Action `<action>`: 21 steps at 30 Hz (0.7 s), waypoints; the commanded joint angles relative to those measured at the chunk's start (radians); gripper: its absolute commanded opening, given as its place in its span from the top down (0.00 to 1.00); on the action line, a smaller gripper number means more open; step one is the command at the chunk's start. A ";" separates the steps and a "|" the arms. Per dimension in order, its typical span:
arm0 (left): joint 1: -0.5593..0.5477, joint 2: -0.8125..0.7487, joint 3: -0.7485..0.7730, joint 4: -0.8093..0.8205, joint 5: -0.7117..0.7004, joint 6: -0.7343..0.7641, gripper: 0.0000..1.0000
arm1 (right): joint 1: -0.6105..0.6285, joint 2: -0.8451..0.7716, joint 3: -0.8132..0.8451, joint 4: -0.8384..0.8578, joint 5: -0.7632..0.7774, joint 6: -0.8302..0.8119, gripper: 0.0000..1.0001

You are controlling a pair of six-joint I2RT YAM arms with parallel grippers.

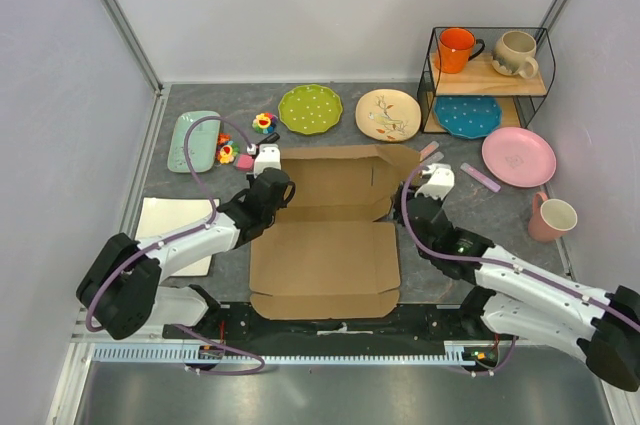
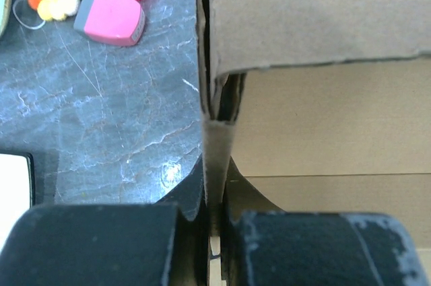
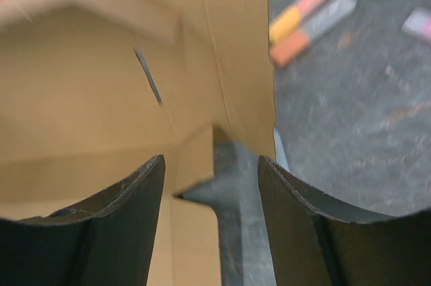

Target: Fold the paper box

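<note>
The paper box (image 1: 325, 263) is brown cardboard lying in the middle of the table, its near panel flat and its far part (image 1: 345, 177) folded upward. My left gripper (image 1: 275, 188) is shut on the box's upright left side flap. In the left wrist view the flap's thin edge (image 2: 217, 158) runs straight down between the closed fingers of that gripper (image 2: 215, 225). My right gripper (image 1: 425, 188) stands open at the box's right side. In the right wrist view the raised right flap (image 3: 242, 50) rises just beyond the open gripper (image 3: 212, 185), with nothing held between its jaws.
Green (image 1: 310, 108), cream (image 1: 388, 114) and pink (image 1: 518, 156) plates lie behind and right of the box. A wire rack (image 1: 490, 80) holds two mugs and a blue plate. A pink mug (image 1: 552, 217), mint tray (image 1: 194, 140), white tray (image 1: 170, 230), small toys (image 1: 228, 152) and markers (image 3: 306, 17) surround it.
</note>
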 commanded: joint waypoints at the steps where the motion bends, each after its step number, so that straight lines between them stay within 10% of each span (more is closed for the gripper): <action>1: 0.003 0.020 0.011 -0.060 0.006 -0.076 0.98 | -0.005 0.019 -0.093 0.018 -0.111 0.138 0.36; 21: 0.003 -0.016 -0.061 -0.042 0.012 -0.103 0.98 | -0.085 0.346 -0.115 0.308 -0.281 0.104 0.38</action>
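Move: Just ahead of the right hand, about 6 cm out, 3 cm to its left and 14 cm below, is the small corner tab at the paper box's right rear. The standing side flap rises about 6 cm beyond that tab and 3 cm to its right; a grey marker lies some 12 cm farther out than the tab and 8 cm right of it. From the left hand the tab is about 21 cm to the right, 2 cm back and 7 cm below. Dropping the open right hand quickly, about 12 cm, towards the box's right rear corner tab, easing back a little at first and forward again, then drifting some 2 cm left. The wrist tips the fingers about 15 degrees further down; they stay spread, with no touch visible. The left hand keeps its pinch on the box's left rear corner, nearly still. ##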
